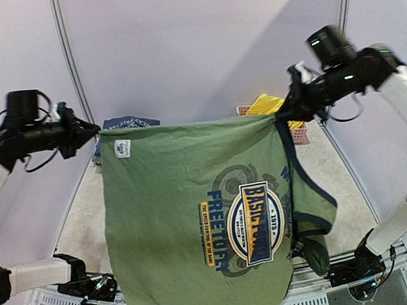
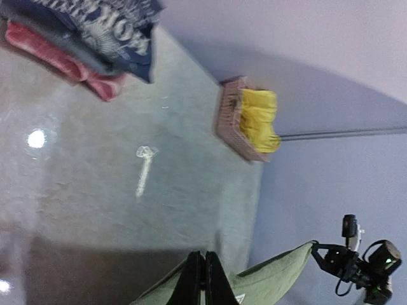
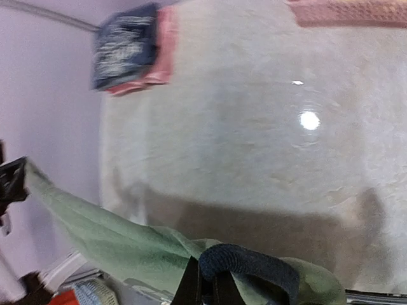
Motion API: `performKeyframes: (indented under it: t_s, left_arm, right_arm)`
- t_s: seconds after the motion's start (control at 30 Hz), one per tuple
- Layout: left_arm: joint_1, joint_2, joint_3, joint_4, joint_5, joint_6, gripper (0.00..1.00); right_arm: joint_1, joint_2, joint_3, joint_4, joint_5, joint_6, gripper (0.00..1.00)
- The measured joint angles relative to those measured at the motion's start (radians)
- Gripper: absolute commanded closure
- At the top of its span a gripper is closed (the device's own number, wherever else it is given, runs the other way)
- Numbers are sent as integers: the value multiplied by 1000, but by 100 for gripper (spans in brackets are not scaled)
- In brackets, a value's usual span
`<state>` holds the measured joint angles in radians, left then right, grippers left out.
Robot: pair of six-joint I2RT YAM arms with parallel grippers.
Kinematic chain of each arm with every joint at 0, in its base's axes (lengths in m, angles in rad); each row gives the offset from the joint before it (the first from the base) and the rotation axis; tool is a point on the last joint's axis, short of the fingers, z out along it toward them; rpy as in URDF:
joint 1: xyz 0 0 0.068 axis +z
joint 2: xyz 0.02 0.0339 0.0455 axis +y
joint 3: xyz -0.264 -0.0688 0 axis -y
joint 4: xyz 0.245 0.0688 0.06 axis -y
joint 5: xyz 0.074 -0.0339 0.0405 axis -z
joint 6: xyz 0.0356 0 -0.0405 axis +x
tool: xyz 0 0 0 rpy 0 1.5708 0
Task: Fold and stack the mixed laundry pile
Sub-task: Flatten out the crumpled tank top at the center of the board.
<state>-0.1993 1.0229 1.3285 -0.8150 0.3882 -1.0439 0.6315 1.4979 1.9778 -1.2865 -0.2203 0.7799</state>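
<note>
An olive-green sleeveless shirt [image 1: 187, 216] with a blue-yellow round logo hangs stretched in the air between both arms, well above the table. My left gripper [image 1: 96, 132] is shut on its upper left corner; in the left wrist view the gripper [image 2: 205, 279] pinches the green cloth [image 2: 280, 270]. At the upper right corner my right gripper [image 1: 279, 117] is shut on the shirt; in the right wrist view the gripper [image 3: 206, 286] holds it at the dark blue trim [image 3: 254, 264]. Bright yellow shorts [image 1: 264, 105] lie in the pink basket [image 1: 298, 133] behind.
A stack of folded clothes, dark blue on pink [image 2: 76, 38], lies at the table's far left. The pink lattice basket [image 2: 230, 121] stands at the far right by the back wall. The grey table top [image 3: 254, 140] spreads under the hanging shirt.
</note>
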Motion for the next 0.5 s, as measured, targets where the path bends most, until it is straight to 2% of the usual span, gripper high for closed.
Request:
performKeyframes:
  t_s: [0.07, 0.17, 0.3, 0.37, 0.5]
  left_arm:
    - [2, 155, -63, 60, -46, 29, 100]
    - [5, 472, -95, 194, -81, 76, 100]
    - [4, 821, 11, 251, -66, 138, 100]
    - [4, 918, 64, 265, -67, 160, 100]
    - [4, 983, 157, 264, -70, 186, 100]
  right_arm:
    - [-79, 184, -66, 52, 48, -30, 100]
    - [-169, 423, -77, 130, 81, -74, 100]
    - [-222, 686, 112, 144, 77, -140, 100]
    - [-224, 771, 193, 160, 72, -164, 100]
    - [-220, 834, 209, 178, 60, -187, 100]
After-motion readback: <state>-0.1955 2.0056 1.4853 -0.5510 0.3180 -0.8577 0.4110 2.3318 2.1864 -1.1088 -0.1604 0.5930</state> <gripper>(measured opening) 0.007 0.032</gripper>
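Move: Both hands already hold the tank top's upper edge, the left one at its left end. The strip of bare board it is going to lies about 20 cm ahead of either hand and some 35 cm below. From the left hand, the laundry stack is about 31 cm ahead, 5 cm left and 31 cm down. From the right hand, the pink basket is about 37 cm ahead, 8 cm right and 33 cm down. Still pinching the two ends of the tank top's edge in shut fingers, both hands swing it quickly down and forward together, sinking a little under 30 cm while reaching about 20 cm out, towards the strip of board before the laundry stack and the basket. The fingertips tip further downward on the way, the left by about 25 degrees; both hands slow towards the end. ##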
